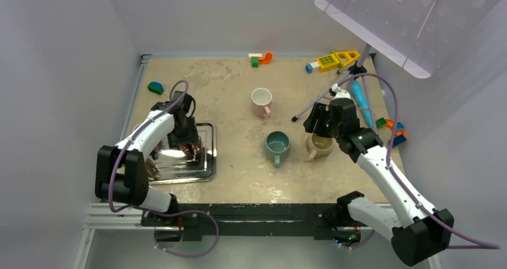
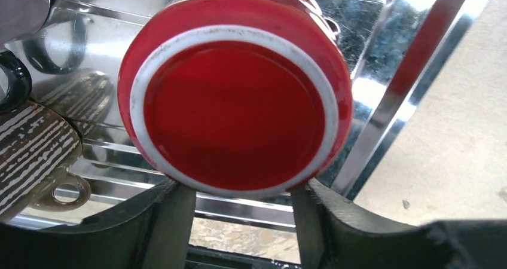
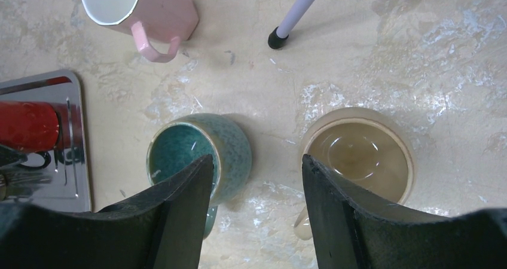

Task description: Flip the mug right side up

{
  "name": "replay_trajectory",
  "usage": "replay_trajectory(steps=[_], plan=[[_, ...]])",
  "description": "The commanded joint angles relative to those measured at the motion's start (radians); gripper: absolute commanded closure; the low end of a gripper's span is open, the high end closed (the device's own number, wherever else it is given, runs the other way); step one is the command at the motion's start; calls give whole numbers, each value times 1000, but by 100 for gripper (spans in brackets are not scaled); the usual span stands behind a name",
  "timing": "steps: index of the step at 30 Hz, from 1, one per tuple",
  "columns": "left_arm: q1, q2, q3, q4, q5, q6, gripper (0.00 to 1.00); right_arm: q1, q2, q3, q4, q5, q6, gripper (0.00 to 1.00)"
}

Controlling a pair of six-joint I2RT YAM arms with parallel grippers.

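Note:
A red mug (image 2: 239, 101) is over the shiny metal tray (image 2: 382, 101), its flat base with a white ring turned toward the left wrist camera. My left gripper (image 2: 242, 191) is closing on it; both fingers (image 2: 173, 221) meet its lower edge and their tips are hidden behind it. From the right wrist view the red mug (image 3: 27, 125) shows side-on over the tray (image 3: 66, 161). My right gripper (image 3: 257, 164) hangs open and empty above the table between a teal mug (image 3: 230, 143) and a beige mug (image 3: 359, 155), both upright.
A pink mug (image 1: 261, 100) stands upright behind the teal mug (image 1: 277, 144). A tripod leg (image 3: 293, 18) lands near it. A striped mug lies on the tray's left side. Toy blocks (image 1: 335, 60) line the back and right edges, and a blue-green block (image 1: 155, 88) sits back left.

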Motion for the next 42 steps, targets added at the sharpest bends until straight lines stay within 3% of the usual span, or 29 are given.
replay_trajectory(steps=[1, 7, 10, 16, 23, 27, 32, 38, 42], plan=[[-3, 22, -28, 78, -55, -20, 45, 0, 10, 50, 19, -12, -19, 40], [-3, 48, -3, 89, -83, -13, 75, 0, 29, 60, 20, -19, -23, 40], [-2, 27, -11, 89, -94, 2, 99, -1, 34, 68, 17, -21, -28, 40], [0, -79, -21, 71, -8, 56, 100, 0, 20, 79, 8, -18, -39, 40], [2, -213, 85, 1, 312, 89, 100, 1, -18, 149, -6, -80, -64, 39], [3, -258, 155, -7, 498, 64, 100, 18, -52, 190, 65, -166, -16, 28], [-1, -266, 333, 40, 777, -18, 100, 150, -77, 204, 354, -284, 119, 16], [-21, -288, 494, 94, 937, -105, 100, 264, 22, 160, 913, -425, 351, 12], [-37, -319, 492, 133, 988, -174, 100, 310, 114, 225, 1027, -446, 357, 11]])
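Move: The red mug stands base-up in the tray, its middle about 5 cm ahead of the left hand, 1 cm left and 2 cm below; its handle faces back towards the robot. The purple mug is some 11 cm left of that hand and 3 cm ahead, the brown mug 12 cm left and 6 cm back. From the right hand the red mug lies about 42 cm left, 1 cm ahead, 13 cm lower; the teal mug 10 cm left, 4 cm back. The red mug's handle is pinched as the left fingers sink slightly and close on it, then the mug is lifted some 27 cm and carried about 14 cm right, the wrist swinging the fingers from straight down towards the right and somewhat forward. Later the right hand rises about 24 cm and goes 16 cm left towards the mug, rolling its fingers up and leftward while opening wider. ##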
